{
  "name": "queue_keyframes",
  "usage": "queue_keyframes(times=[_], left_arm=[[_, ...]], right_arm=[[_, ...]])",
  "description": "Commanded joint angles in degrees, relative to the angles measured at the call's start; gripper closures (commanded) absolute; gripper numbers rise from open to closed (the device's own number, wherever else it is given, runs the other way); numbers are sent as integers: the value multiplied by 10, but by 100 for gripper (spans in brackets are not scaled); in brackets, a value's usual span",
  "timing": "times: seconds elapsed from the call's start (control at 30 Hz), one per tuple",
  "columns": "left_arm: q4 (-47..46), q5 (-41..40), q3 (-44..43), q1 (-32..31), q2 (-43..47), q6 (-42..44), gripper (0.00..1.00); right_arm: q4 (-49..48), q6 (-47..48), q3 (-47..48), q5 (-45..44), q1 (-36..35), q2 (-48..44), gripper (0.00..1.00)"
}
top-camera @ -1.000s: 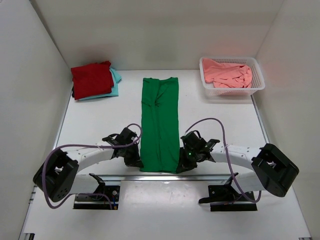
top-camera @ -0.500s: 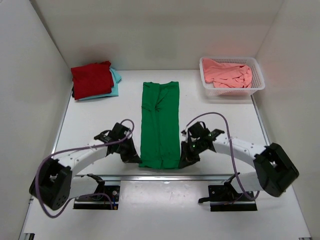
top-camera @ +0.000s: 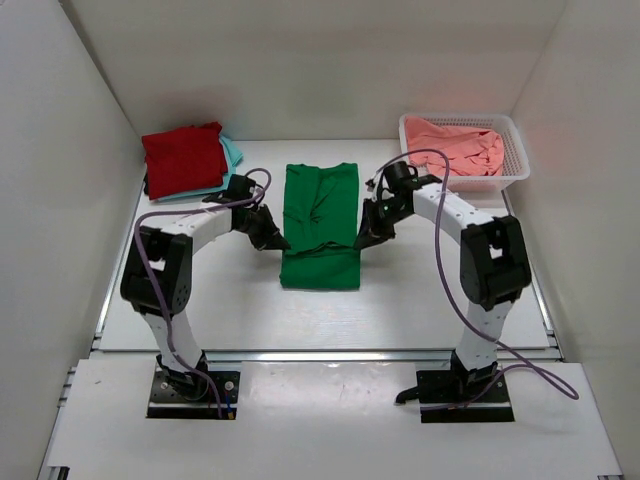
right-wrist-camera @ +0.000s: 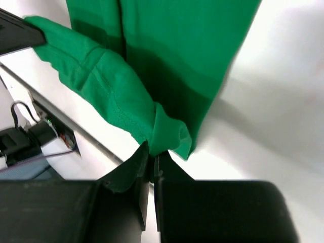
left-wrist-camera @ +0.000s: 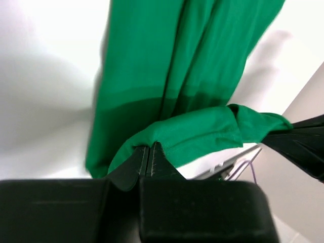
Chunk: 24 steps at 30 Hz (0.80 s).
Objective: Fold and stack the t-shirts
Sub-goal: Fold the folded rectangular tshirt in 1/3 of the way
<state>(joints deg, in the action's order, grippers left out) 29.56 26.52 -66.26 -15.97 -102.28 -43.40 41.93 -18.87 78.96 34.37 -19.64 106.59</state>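
The bright green t-shirt (top-camera: 320, 225) lies in the middle of the table as a long narrow strip with its near end lifted and doubled back over itself. My left gripper (top-camera: 280, 243) is shut on the near left corner of its hem (left-wrist-camera: 167, 136). My right gripper (top-camera: 360, 241) is shut on the near right corner (right-wrist-camera: 162, 132). Both hold the hem above the strip's middle. The dark red t-shirt (top-camera: 182, 158) lies folded on the pale turquoise one (top-camera: 232, 156) at the back left. The salmon pink t-shirt (top-camera: 458, 145) lies crumpled in the basket.
The white plastic mesh basket (top-camera: 516, 178) stands at the back right by the right wall. White walls enclose the table on the left, back and right. Purple cables run along both arms.
Both grippers have carried the green shirt's near hem from the table's front edge toward the back, doubling the strip over itself. Both arms now stretch far forward.
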Motion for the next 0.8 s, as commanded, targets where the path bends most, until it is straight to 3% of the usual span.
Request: queue_keyframes(times=[0.0,0.17,0.2,0.27,0.3,0.33,0.4,0.5,0.6,0.77], left_arm=[[12,20,-51,13,-34,23,99],[11,19,-112,35,-83,20,99],[8,20,-119,33,-93,18,94],[-2,33,-151,40,-114,13,70],[-13,41,-157,47,-123,9,49],[-27,51,-172,45,-135,-6,37],[-48,42,-185,51,-133,-22,29],[-81,28,-173,59,-116,-44,25],[-107,21,-124,66,-86,-56,23],[-107,13,-20,55,-17,-41,24]], right_arm=[[51,40,98,4,12,54,100],[90,56,216,-4,21,155,100],[97,58,241,-7,21,164,100],[109,57,275,-18,28,195,95],[113,53,285,-26,31,202,87],[112,49,294,-47,33,202,85],[83,25,278,-66,42,182,76],[7,-9,212,-130,51,122,65],[-57,-43,120,-168,59,45,61],[-109,-67,-33,-158,52,-39,59]])
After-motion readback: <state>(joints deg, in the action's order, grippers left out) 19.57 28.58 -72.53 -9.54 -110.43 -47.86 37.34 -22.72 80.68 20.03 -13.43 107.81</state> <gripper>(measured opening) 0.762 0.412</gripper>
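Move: Both grippers already hold the lifted hem of the green t-shirt by its two corners. Its landing strip on the shirt is centred about 6 cm ahead and 8 cm right of the left gripper, some 5 cm below; for the right gripper, 7 ahead, 9 left, 7 below. The red stack lies about 26 cm ahead and 26 left of the left gripper; the basket about 28 ahead and 28 right of the right gripper. Carry the hem on forward over the shirt with both grippers, roughly 10 cm, sinking a little on the way. Open the left wide about halfway, its fingers coming clear of the cloth, and open the right nearly half slightly later, low over the shirt. Then swing the right some 6 cm out to the right, clear of the shirt's side and turning clockwise, while both ease back slightly. ##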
